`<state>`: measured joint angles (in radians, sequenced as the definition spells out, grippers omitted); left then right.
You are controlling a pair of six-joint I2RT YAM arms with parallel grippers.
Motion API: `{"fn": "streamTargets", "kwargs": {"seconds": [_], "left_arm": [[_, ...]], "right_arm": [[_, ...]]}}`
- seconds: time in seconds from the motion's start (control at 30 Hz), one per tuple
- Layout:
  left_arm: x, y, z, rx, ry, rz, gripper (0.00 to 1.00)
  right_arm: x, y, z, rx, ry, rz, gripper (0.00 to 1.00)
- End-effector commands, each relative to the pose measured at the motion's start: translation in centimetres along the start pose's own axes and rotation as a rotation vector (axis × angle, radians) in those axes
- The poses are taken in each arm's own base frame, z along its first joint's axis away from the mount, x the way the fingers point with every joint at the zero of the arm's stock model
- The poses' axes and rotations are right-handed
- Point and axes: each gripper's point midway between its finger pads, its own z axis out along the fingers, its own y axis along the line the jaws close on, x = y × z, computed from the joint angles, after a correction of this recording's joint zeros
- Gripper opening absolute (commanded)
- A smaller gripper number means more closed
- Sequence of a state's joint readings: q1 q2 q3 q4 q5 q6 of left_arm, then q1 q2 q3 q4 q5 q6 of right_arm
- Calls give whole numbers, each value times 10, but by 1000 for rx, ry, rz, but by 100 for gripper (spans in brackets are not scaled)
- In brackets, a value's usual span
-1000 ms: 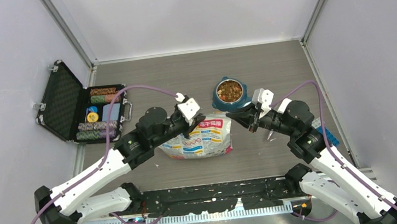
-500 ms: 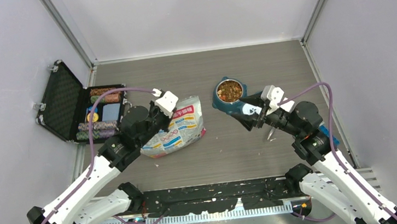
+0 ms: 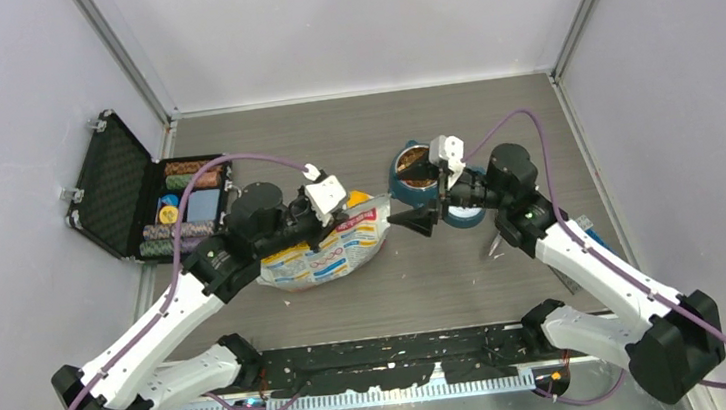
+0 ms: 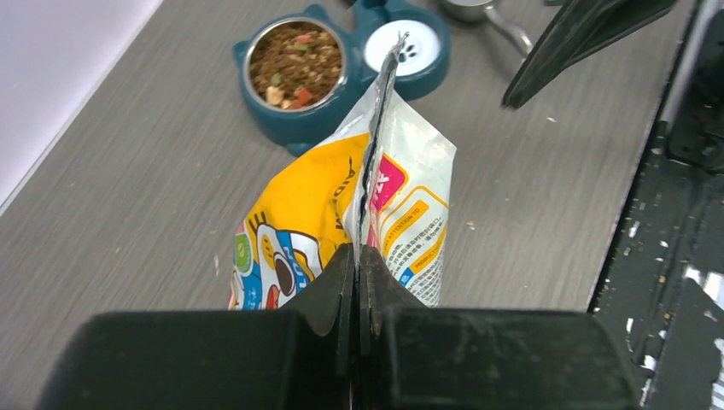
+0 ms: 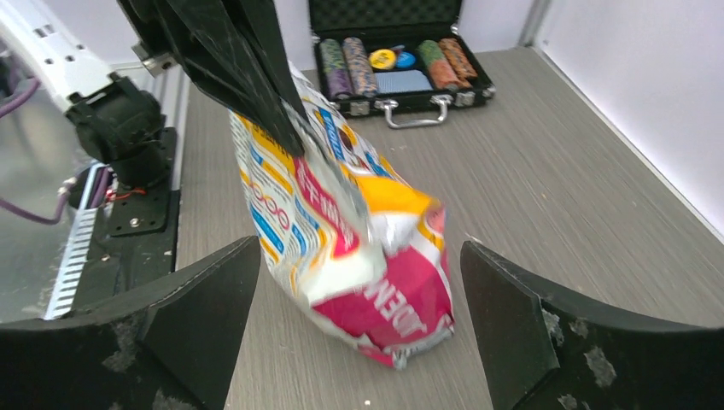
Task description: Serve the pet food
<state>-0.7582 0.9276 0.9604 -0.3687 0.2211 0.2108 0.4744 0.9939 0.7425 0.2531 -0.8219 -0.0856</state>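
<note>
The pet food (image 4: 294, 64) is brown kibble filling one cup of a teal double bowl (image 3: 403, 183); it also shows in the top view (image 3: 416, 165), partly behind my right wrist. A yellow, white and pink food bag (image 3: 328, 250) stands tilted left of the bowl. My left gripper (image 4: 359, 256) is shut on the bag's (image 4: 341, 201) sealed top edge. My right gripper (image 5: 359, 316) is open wide, facing the bag's (image 5: 359, 248) pink bottom end, its fingers (image 5: 201, 312) on either side and apart from it. From above, the right gripper (image 3: 414, 221) sits between bag and bowl.
An open black case (image 3: 143, 201) of poker chips lies at the far left, also visible behind the bag (image 5: 393, 60). A metal scoop (image 3: 491, 244) rests on the table right of the bowl (image 4: 491, 13). The black base rail (image 3: 393, 353) runs along the near edge.
My right gripper has gone from shut to wide open and swung left toward the bag. My left gripper has stayed shut on the bag's top edge and moved only a little.
</note>
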Motion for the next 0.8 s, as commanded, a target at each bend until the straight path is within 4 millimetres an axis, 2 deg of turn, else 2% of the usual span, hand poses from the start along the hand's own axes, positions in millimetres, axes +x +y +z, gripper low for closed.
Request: {"fn": "streamTargets", "kwargs": {"seconds": [0.0,0.03,0.13,0.4,0.5,0.53,0.57,0.63,0.67,0.77], "left_arm": [[-66,-33,-3,187,-196,68,0],[-67,-35,-2,202,-195,69,0],[-69,-38,-1,208,-191,79,0],[-69,-38,-2,197,-192,83,0],[-68,-38,-2,199,-188,85,0],[-68,-38,-1,198,-186,85,0],[-67,-37,-1,191,-184,87,0],[-65,-34,1,175,-174,87,0],[-63,-32,2,164,-163,86,0],[-54,-20,0,95,-122,89,0]], "right_arm": [[-43,23,18,-159,-83,-177,95],[-36,23,22,-170,-62,-172,94],[-32,28,35,-208,-44,-226,92],[-10,41,46,-297,23,-222,70],[-8,42,51,-302,29,-222,60],[-8,44,51,-309,32,-221,51],[-8,45,53,-316,31,-231,47],[-9,47,53,-319,28,-237,29],[-10,45,54,-304,25,-241,12],[-13,40,54,-254,20,-211,5]]}}
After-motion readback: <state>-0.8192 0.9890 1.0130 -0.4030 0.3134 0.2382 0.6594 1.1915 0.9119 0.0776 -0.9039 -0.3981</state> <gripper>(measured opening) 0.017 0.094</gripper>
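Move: Straight to the right hand's left, about 9 cm off and some 2 cm lower, is the part of the bag's top edge just past the left fingertips; the bag's body is roughly 16 cm left and 13 below. The filled bowl lies around 18 cm ahead and 7 to the right, the paw-print dish 7 ahead and 15 right, both some 25 below. That edge spot lies from the left hand about 3 cm right and 1 ahead. Reaching left about 6 cm and a little back, the right hand rises slightly, then dips some 3 cm onto the bag's top edge, turning roughly 15 degrees counter-clockwise, and its wide-open fingers close to pinch the edge right beside the left fingertips. Keeping its pinch, the left hand brings the bag about 3.5 cm right and back to meet it, then holds still. ##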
